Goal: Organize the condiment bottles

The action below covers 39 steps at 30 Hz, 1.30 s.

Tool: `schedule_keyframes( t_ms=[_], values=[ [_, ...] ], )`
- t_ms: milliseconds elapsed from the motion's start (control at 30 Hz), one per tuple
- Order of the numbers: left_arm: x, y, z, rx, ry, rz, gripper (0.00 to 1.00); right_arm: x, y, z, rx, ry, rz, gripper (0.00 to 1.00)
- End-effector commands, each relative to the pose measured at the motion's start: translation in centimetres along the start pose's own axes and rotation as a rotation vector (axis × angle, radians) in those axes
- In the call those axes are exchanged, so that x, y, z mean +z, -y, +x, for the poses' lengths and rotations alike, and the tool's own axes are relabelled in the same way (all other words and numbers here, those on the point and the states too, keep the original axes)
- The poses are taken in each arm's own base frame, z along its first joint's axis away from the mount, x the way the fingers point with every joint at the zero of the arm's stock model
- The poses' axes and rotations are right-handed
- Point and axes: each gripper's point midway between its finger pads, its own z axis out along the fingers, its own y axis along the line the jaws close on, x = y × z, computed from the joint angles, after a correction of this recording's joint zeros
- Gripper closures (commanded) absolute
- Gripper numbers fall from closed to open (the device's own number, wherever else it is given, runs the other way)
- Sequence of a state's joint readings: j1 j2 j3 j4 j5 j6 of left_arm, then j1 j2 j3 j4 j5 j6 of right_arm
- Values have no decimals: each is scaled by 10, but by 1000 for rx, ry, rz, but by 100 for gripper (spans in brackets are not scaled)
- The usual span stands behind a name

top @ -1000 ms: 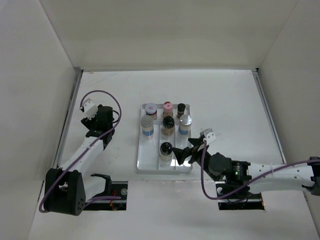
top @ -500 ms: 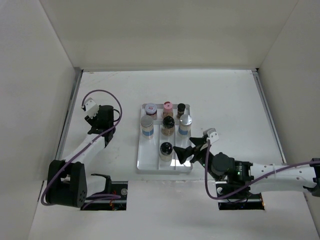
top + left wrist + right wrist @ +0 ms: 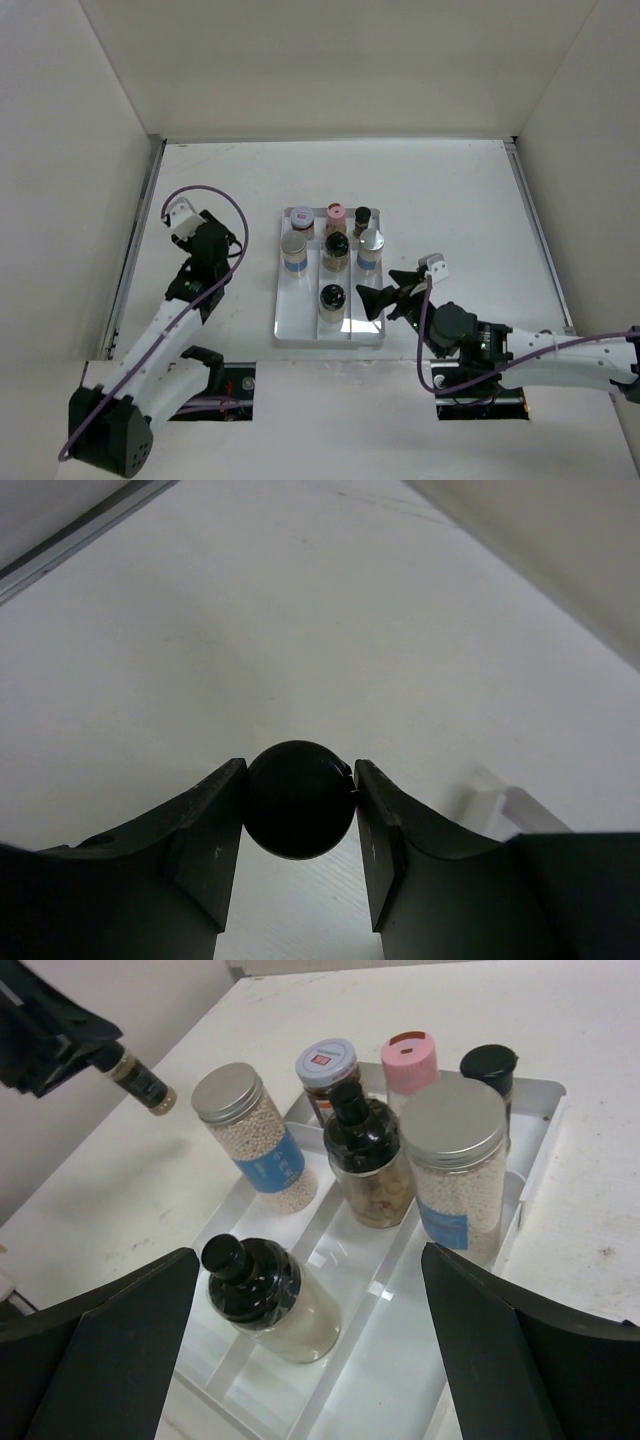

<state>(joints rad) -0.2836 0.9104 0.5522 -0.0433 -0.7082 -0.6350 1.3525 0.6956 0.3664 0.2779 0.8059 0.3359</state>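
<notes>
My left gripper (image 3: 300, 780) is shut on the round black cap (image 3: 300, 802) of a small condiment bottle, held above the bare table left of the tray. In the right wrist view that bottle (image 3: 142, 1081) shows brown contents and juts out of the left gripper (image 3: 70, 1035). Several more condiment bottles stand in the white divided tray (image 3: 300, 325): a silver-capped, blue-labelled one (image 3: 250, 1130), a black-topped one with pale contents (image 3: 265, 1290), a pink-capped one (image 3: 412, 1055). My right gripper (image 3: 310, 1260) hangs open over the tray's near right part, holding nothing.
White walls close in the table on the left, back and right. The left arm's purple cable (image 3: 205, 190) loops above its wrist. A metal rail (image 3: 135, 250) runs along the table's left edge.
The left gripper has shut on the small bottle's cap and shifted slightly toward the tray. The right gripper has drawn back a little to the right, still open.
</notes>
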Motion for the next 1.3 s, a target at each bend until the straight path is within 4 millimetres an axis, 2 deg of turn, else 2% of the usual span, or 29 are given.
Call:
schedule_keyframes(
  t_ms=[0,233,367,500,600,733,867,1100,1267],
  values=[
    [-35,12,-2,5,7,107,76,1,10,-20,56,72,37,0],
    [-102,29,41,50,-109,371,77,2,40,-28,92,125,121,0],
    [-134,52,46,26,-152,521,77,7,51,-22,86,118,165,0],
    [-151,70,57,68,-176,584,77,12,57,-18,84,105,184,0],
    [-165,87,77,107,-208,644,76,13,58,-17,97,103,193,0],
    [-171,99,105,150,-227,671,76,15,64,-19,104,112,217,0],
    [-173,99,126,204,-242,670,76,15,70,-16,114,113,235,0],
    [-174,93,142,257,-254,654,75,15,79,-15,124,116,265,0],
    [-173,87,160,280,-282,641,70,15,84,-14,133,115,284,0]
  ],
)
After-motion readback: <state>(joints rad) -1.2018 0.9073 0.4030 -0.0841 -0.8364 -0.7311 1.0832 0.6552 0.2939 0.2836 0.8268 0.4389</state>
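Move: The small dark-capped bottle is still held in the left fingers; the empty front part of the tray's left compartment, where it is taken, lies about 20 cm right, 12 cm back and 15 cm below. The left blue-label jar stands 19 cm to the hand's right, level with it; the front black-capped bottle is some 27 cm right and 11 cm back, both about 10 cm lower. From the right hand that empty place is roughly 20 cm left, 3 cm ahead and 19 cm below. The small bottle, kept pinched by its cap, is carried by the left hand some 20 cm right and 12 cm back to above the tray's left compartment, rising about 3 cm at first, then sinking about 9 while the hand turns some 45 degrees clockwise. The empty right hand, still wide open, clears away rightward and forward by about 8 cm, swinging slightly clockwise. ##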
